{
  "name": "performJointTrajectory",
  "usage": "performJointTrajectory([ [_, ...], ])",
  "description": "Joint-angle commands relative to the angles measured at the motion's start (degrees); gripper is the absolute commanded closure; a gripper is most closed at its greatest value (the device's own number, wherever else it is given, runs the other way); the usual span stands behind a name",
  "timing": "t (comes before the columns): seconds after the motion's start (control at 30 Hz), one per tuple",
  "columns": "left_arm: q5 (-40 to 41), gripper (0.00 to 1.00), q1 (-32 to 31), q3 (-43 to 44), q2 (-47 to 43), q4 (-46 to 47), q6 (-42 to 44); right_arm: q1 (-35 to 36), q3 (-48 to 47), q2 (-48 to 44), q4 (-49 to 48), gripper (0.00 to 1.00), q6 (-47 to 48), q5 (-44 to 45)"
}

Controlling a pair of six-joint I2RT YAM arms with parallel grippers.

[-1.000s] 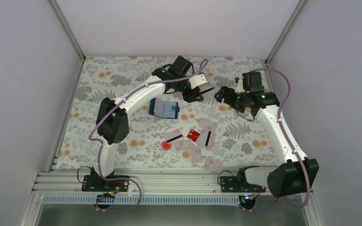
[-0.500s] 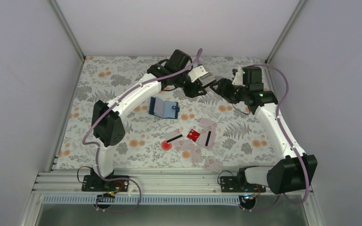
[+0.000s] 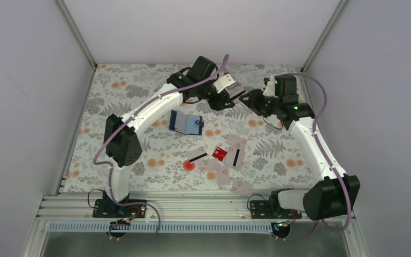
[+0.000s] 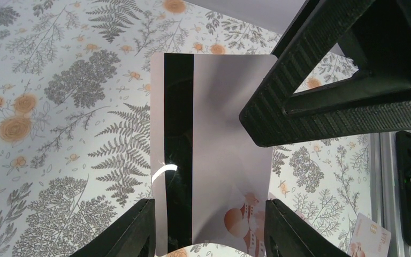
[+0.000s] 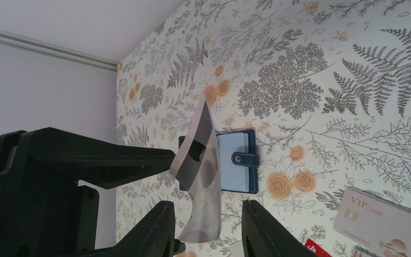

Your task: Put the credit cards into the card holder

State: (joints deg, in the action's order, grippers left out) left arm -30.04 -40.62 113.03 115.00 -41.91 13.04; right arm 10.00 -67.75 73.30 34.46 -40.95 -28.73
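My left gripper (image 3: 229, 95) is raised over the far middle of the table, shut on the long edges of a whitish credit card (image 4: 214, 134) with a black stripe, which bows slightly. My right gripper (image 3: 248, 99) meets it from the right. Its open jaws straddle the card's (image 5: 199, 176) faces, with a gap on each side. One ribbed right finger (image 4: 332, 112) crosses the card's upper right corner. The navy card holder (image 3: 186, 123) lies open on the cloth below, snap tab to the right (image 5: 236, 159). More credit cards, one red (image 3: 220, 153), lie nearer the arm bases.
Loose cards lie in the near middle: a striped one (image 3: 196, 157), another (image 3: 236, 157) and one near the front edge (image 3: 241, 186). A VIP card (image 5: 385, 222) shows at lower right in the right wrist view. White walls enclose the floral cloth.
The left gripper lifted the card straight up. The right gripper moved left to it, and its jaws narrowed around the card.
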Motion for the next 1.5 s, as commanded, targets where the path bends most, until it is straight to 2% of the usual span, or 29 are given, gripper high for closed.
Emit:
performJointTrajectory([
  [0.0,0.21,0.55,0.10,2.28,-2.67,0.16,-0.42,0.68,-1.81,0.51,-1.51,0.69,-0.56,0.12],
  [0.27,0.37,0.55,0.10,2.02,-3.28,0.16,-1.12,0.78,-2.26,0.89,-1.55,0.77,-1.29,0.65],
  [0.47,0.51,0.55,0.10,1.26,-3.88,0.16,-1.42,0.89,-2.18,0.93,-1.62,0.93,-1.71,0.33],
  [0.57,0.59,0.54,0.10,1.10,-4.28,0.23,-1.68,1.13,-2.15,0.80,-1.60,0.96,-1.54,0.12],
  [0.63,0.72,0.50,0.10,0.97,-4.57,0.17,-1.68,1.17,-2.31,0.63,-1.56,0.96,-1.20,-0.15],
  [0.8,2.31,0.28,0.15,-0.50,-6.66,0.35,-1.24,1.16,-3.58,0.29,-1.04,0.96,0.97,-0.86],
  [0.87,3.80,0.17,0.10,-1.27,-7.76,0.07,-0.99,1.21,-4.08,0.18,-0.41,0.96,2.23,-0.87],
  [0.9,4.56,0.02,0.10,-1.61,-8.43,0.01,-0.81,1.23,-4.41,0.18,-0.29,0.96,2.96,-1.19],
  [1.13,7.70,0.00,0.94,-5.55,-16.43,0.62,0.93,1.21,-6.74,0.57,-0.32,0.96,12.04,-4.98],
  [1.23,10.65,0.00,2.09,-7.67,-20.74,2.60,-1.12,1.24,-7.96,0.70,-1.24,0.96,16.04,-8.79],
  [1.3,8.41,0.00,3.62,-7.45,-22.40,2.19,-2.20,1.17,-8.34,0.86,-2.42,0.96,18.17,-12.86],
  [1.4,5.39,0.00,6.96,-7.00,-23.76,1.71,-8.15,1.19,-9.01,1.01,-4.31,0.96,20.91,-19.72],
  [1.47,-2.22,0.00,10.64,-6.91,-23.94,1.70,-11.60,1.19,-10.24,1.52,-4.24,0.96,22.88,-23.47],
])
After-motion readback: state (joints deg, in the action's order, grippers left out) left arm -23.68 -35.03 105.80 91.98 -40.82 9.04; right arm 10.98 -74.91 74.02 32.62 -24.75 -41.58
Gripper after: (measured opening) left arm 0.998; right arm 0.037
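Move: The held card is bowed edge to edge between the left fingers, its middle about 3 cm right of the left hand and 1 cm ahead; from the right hand it is some 2 cm left and 1 cm ahead, between still-open fingers. Some 25 cm below, from the right hand, the open card holder lies about 21 cm left and 3 cm ahead, the pink card about 7 cm back and 1 cm right, and the red card 13 cm back and 6 cm left. Hold both hands nearly still and shut the right fingers fully, pinching the card across its faces. Only then spread the left fingers from half to wide open, free its edges and draw that hand up about 13 cm and left 9 cm, away from the card. Meanwhile lift the right hand some 6 cm and a little left with the card, turning it counter-clockwise and tipping its fingers upward, each just under 20 degrees. ##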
